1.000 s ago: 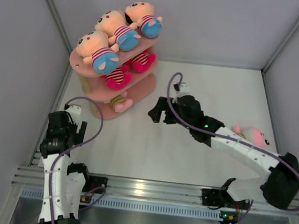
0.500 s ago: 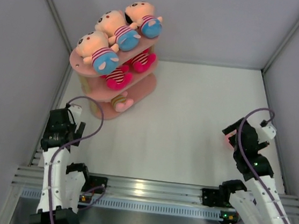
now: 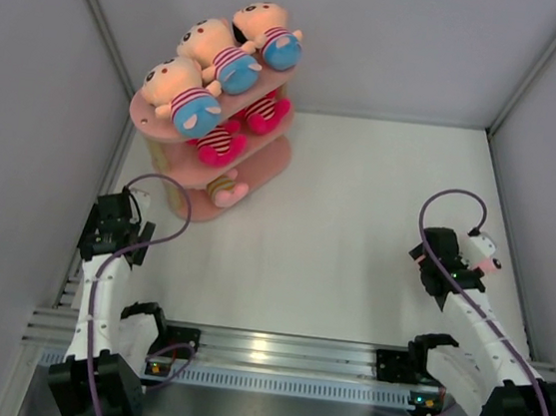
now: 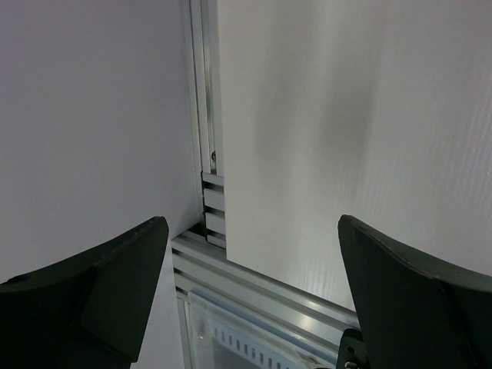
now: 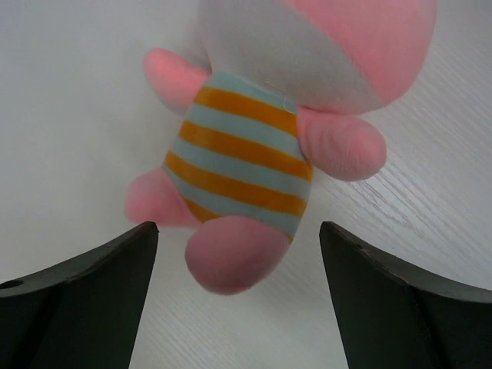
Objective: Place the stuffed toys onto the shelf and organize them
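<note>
The pink shelf (image 3: 145,119) stands at the back left. Three peach-headed stuffed toys (image 3: 220,56) with blue bottoms lie on its top board. Two magenta toys (image 3: 227,143) lie on the middle board, and one with yellow stripes (image 3: 224,193) on the bottom board. At the table's right side a pink toy (image 3: 485,255) lies mostly hidden behind my right gripper (image 3: 449,266). The right wrist view shows this pink toy (image 5: 244,157) with yellow stripes just ahead of my open right gripper (image 5: 238,304), one of its legs near the fingertips. My left gripper (image 3: 115,228) (image 4: 254,296) is open and empty.
Grey walls close in the table on the left, right and back. An aluminium rail (image 3: 262,349) runs along the near edge, also seen as the rail (image 4: 254,280) below the left fingers. White tabletop (image 3: 346,226) lies between the shelf and the right arm.
My right arm swung from the middle of the table near the shelf back to the right side, and now hangs over the pink toy. The left arm shifted slightly.
</note>
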Action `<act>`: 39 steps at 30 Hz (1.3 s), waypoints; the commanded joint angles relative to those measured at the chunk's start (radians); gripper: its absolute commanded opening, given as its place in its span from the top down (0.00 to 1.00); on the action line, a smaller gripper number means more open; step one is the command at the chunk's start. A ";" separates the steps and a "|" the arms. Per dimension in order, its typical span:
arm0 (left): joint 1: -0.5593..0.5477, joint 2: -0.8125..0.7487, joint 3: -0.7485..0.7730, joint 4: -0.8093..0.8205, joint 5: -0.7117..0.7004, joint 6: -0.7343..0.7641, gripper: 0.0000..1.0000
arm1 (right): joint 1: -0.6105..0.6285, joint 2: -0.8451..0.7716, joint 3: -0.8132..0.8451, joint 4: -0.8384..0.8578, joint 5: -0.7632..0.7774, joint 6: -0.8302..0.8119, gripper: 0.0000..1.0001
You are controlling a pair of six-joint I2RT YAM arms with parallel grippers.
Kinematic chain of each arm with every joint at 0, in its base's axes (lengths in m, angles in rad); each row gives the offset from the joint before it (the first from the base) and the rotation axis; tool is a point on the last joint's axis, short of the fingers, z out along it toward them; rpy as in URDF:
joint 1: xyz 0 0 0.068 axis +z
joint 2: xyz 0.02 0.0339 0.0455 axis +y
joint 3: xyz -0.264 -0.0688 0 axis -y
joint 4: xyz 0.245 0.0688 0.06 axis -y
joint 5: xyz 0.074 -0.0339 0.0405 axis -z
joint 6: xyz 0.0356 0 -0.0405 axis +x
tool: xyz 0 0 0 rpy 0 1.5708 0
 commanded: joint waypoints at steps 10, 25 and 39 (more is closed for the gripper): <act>0.005 -0.026 -0.002 0.049 -0.007 0.019 0.01 | -0.038 0.028 -0.038 0.298 -0.149 -0.197 1.00; 0.005 -0.038 0.017 0.028 0.031 0.001 0.01 | 0.232 0.268 0.349 0.461 -0.906 -0.816 1.00; 0.003 -0.020 0.027 0.026 0.013 0.008 0.01 | 0.350 0.782 0.764 0.446 -1.236 -0.934 0.98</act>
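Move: The striped pink pig toy lies just beyond my right fingertips, its middle about 4 cm ahead and 6 cm to the right, some 1 cm below them; a leg points back between my open fingers. The shelf's lowest tier holds a matching pig toy, roughly 50 cm to the left of my right hand and 11 cm ahead. From my idle left hand the pig toy lies about 78 cm right, 6 cm ahead and 5 cm down. I nudge my right hand slightly forward and down, close the fingers on the pig toy's leg and keep it pinched. Then I swing left about 30 cm and forward some 10 cm towards the shelf's lowest tier, rising early and sinking a little near the end, while the wrist turns nearly 100 degrees counter-clockwise. ##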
